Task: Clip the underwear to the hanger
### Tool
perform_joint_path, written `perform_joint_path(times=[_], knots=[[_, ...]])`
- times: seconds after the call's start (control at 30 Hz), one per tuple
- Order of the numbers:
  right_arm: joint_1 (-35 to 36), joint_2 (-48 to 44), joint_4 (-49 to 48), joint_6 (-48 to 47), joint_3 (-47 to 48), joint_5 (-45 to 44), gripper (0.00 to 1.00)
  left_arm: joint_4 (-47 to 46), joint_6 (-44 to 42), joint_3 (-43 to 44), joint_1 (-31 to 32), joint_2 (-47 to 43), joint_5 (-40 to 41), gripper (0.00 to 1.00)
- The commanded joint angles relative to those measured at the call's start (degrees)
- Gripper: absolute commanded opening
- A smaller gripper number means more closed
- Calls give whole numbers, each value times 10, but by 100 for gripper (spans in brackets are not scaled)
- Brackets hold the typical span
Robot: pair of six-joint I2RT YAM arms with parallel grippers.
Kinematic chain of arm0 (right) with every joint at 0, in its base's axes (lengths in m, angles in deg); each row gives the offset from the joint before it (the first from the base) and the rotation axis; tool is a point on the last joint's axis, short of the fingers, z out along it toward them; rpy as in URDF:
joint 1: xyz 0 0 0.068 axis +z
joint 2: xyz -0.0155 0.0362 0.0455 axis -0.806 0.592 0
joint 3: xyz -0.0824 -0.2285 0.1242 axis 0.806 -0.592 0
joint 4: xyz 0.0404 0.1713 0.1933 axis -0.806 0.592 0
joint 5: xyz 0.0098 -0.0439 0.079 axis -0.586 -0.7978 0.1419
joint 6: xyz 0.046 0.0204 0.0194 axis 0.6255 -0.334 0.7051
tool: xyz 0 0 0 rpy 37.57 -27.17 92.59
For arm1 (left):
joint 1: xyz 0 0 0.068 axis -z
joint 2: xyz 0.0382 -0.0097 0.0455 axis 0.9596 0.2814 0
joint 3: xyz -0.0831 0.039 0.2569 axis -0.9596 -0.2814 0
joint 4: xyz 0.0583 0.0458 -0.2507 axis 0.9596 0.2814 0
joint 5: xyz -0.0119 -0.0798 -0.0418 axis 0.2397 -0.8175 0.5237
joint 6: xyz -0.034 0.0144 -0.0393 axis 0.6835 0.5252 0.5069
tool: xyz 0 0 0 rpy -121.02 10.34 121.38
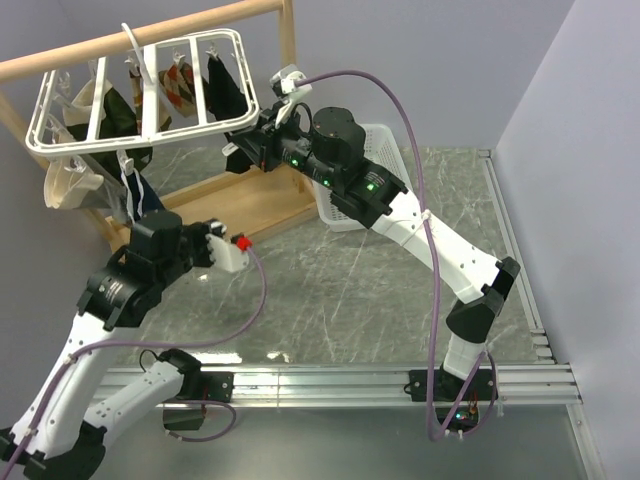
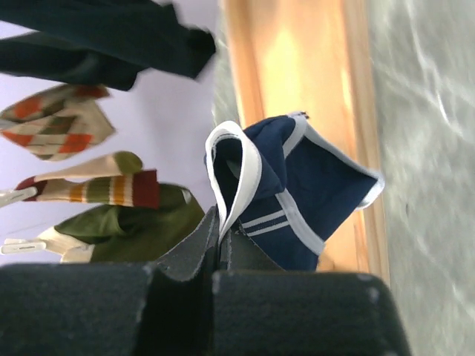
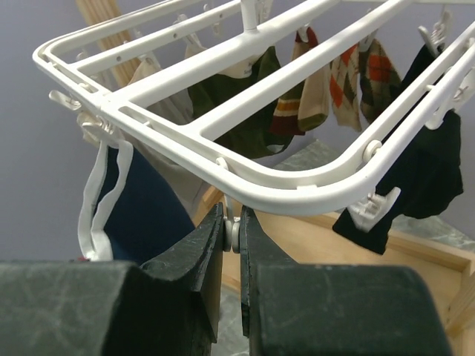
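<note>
The white grid hanger (image 1: 140, 90) hangs from the wooden rail, with socks and dark garments clipped under it. The navy underwear (image 2: 312, 185) with white trim dangles below the hanger's front rim, a bit left of its middle, held at one end by a clip (image 3: 93, 126). My left gripper (image 2: 221, 231) is shut on the underwear's white waistband and sits just below the garment (image 1: 143, 212). My right gripper (image 3: 232, 236) is shut on a small white clip (image 3: 232, 231) hanging under the hanger's curved front rim (image 3: 297, 194), at the hanger's right end (image 1: 232, 150).
The wooden rail stand (image 1: 150, 35) has a base board (image 1: 240, 205) under the hanger. A white laundry basket (image 1: 380, 138) stands behind the right arm. Argyle and striped socks (image 3: 349, 74), a black garment (image 3: 423, 163) and a green cloth (image 2: 141, 222) hang from other clips.
</note>
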Motion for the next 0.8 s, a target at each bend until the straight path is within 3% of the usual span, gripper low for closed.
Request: perform_joint_path(times=[0.0, 0.1, 0.3, 0.77], knots=[[-4, -18, 18, 21, -10, 18, 0, -112, 114, 62, 0, 45, -31, 0], [-3, -22, 19, 30, -15, 27, 0, -148, 187, 110, 0, 74, -52, 0], [-3, -29, 18, 27, -22, 39, 0, -163, 253, 156, 0, 112, -72, 0], [0, -41, 32, 4, -33, 48, 0, -132, 237, 189, 0, 138, -40, 0]])
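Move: The hanger clip I'm after, at the near right corner and pinched in my right fingers, lies from my left hand about 9 cm ahead, 12 cm to the right and some 17 cm up. The near left corner clip, already holding the underwear's other end, is roughly 20 cm left of it and nearly level with it. A black garment hangs about 9 cm beyond my right hand's clip. From my right hand the clip is right at the fingertips. Still pinching the free end of the underwear's waistband in shut fingers, I lift my left hand about 9 cm, carrying it some 5 cm forward and as far right towards the clip in my right hand. On the way I roll it about 30 degrees, left side down, fast at first, then easing almost to a stop. My right hand keeps its grip on the clip, sinking about a centimetre. ##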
